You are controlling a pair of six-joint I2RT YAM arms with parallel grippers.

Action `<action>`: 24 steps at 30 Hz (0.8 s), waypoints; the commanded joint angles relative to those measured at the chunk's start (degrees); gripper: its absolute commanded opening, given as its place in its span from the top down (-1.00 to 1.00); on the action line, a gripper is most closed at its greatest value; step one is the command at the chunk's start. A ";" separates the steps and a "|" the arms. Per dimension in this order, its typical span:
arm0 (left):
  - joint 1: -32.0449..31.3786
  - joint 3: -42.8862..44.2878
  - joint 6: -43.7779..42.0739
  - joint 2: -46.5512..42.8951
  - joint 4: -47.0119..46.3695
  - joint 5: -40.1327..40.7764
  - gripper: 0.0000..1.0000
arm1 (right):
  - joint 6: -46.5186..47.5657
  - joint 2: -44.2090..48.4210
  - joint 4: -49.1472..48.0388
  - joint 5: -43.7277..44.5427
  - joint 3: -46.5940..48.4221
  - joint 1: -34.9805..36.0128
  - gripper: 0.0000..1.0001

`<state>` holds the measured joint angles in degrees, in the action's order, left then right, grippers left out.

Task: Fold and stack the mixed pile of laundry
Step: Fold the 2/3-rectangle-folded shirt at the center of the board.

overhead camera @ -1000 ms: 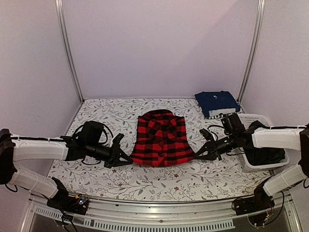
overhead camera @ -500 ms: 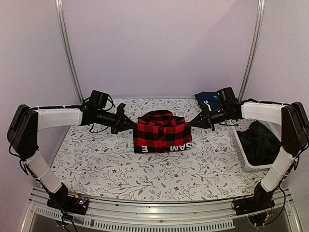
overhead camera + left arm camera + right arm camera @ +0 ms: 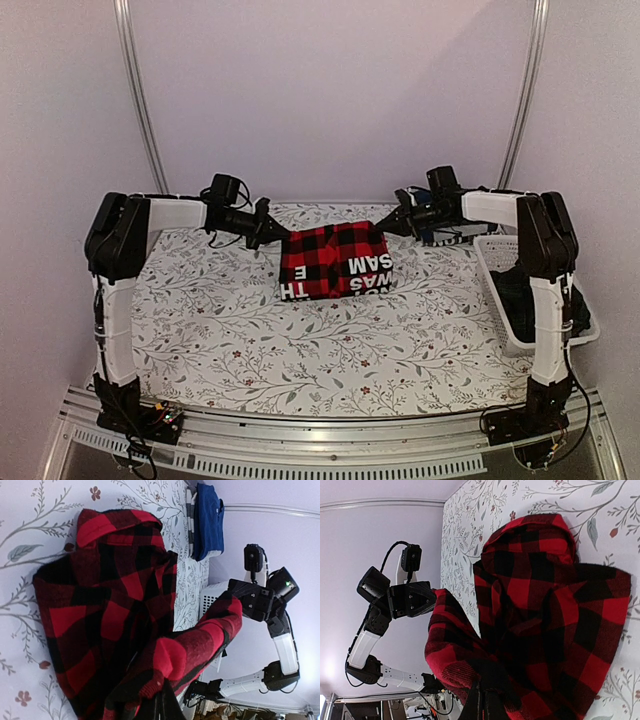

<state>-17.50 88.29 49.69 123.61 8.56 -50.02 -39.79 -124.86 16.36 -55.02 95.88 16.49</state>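
Note:
The red-and-black checked flannel shirt (image 3: 335,262) lies at the far middle of the table, doubled over itself, with white letters showing on its upturned side. My left gripper (image 3: 278,234) is shut on the shirt's left corner and my right gripper (image 3: 385,228) on its right corner, both just above the cloth. The left wrist view shows the shirt (image 3: 110,605) rising into the shut gripper (image 3: 162,707). The right wrist view shows the same for the shirt (image 3: 545,630) and the right gripper (image 3: 485,705). A navy folded garment (image 3: 443,235) sits behind the right arm, partly hidden.
A white lattice basket (image 3: 492,272) stands at the right edge with a dark plaid garment (image 3: 520,300) inside. A floral table cloth (image 3: 250,340) covers the table. Both arms stretch towards the back wall, and metal frame posts (image 3: 140,100) stand at the far corners.
Both grippers carried the shirt's near hem up and over to the far side, doubling the shirt. White letters now show on top. The arms went from low and near to stretched far.

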 commanded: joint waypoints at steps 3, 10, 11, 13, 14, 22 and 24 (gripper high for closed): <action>1.10 12.01 -5.55 12.61 4.76 -0.48 1.00 | -0.37 -11.86 -4.83 1.37 8.35 -1.17 1.00; 1.00 11.56 -9.24 15.50 7.19 0.65 1.00 | -1.37 -16.93 -8.07 -0.10 5.58 0.47 1.00; 0.98 9.25 -9.69 14.38 7.10 0.98 1.00 | -0.95 -16.51 -8.33 -0.08 3.55 1.08 1.00; 0.74 3.71 -10.60 11.46 6.22 1.08 1.00 | -0.43 -14.49 -10.25 -0.25 -1.78 2.47 1.00; 0.59 0.45 -11.14 9.60 5.83 1.41 1.00 | -0.43 -12.99 -11.25 -0.18 -4.99 3.22 1.00; -0.87 -24.92 -12.74 -9.97 2.30 1.20 1.00 | -3.48 6.89 -20.46 -0.34 -34.36 7.24 1.00; -0.87 -27.74 -12.73 -14.43 2.27 1.33 1.00 | -2.58 12.34 -18.75 -0.08 -36.57 7.24 1.00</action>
<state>-18.02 65.25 38.52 117.14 11.70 -49.12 -42.50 -121.82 -1.96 -55.70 64.25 23.44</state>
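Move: Both hands hold the shirt's hem in the air. Its collar end lies on the table roughly 9 cm farther out and about 15 cm right of the left hand, 10 cm below it; from the right hand, roughly 9 cm farther out, 16 cm left and 13 cm down. The shirt's near fold is about 11 cm back of both hands, centred between them on the table. The folded blue shirt sits some 26 cm right and 13 cm ahead of the right hand. Keeping the hem pinched in shut fingers, both hands carry it forward about 4 cm while sinking 10 to 12 cm, down towards the collar end close to the table. Then they reverse and drag the shirt back towards the robot, speeding up over some 15 cm and staying low, with the wrists tilting roughly 10 degrees. ##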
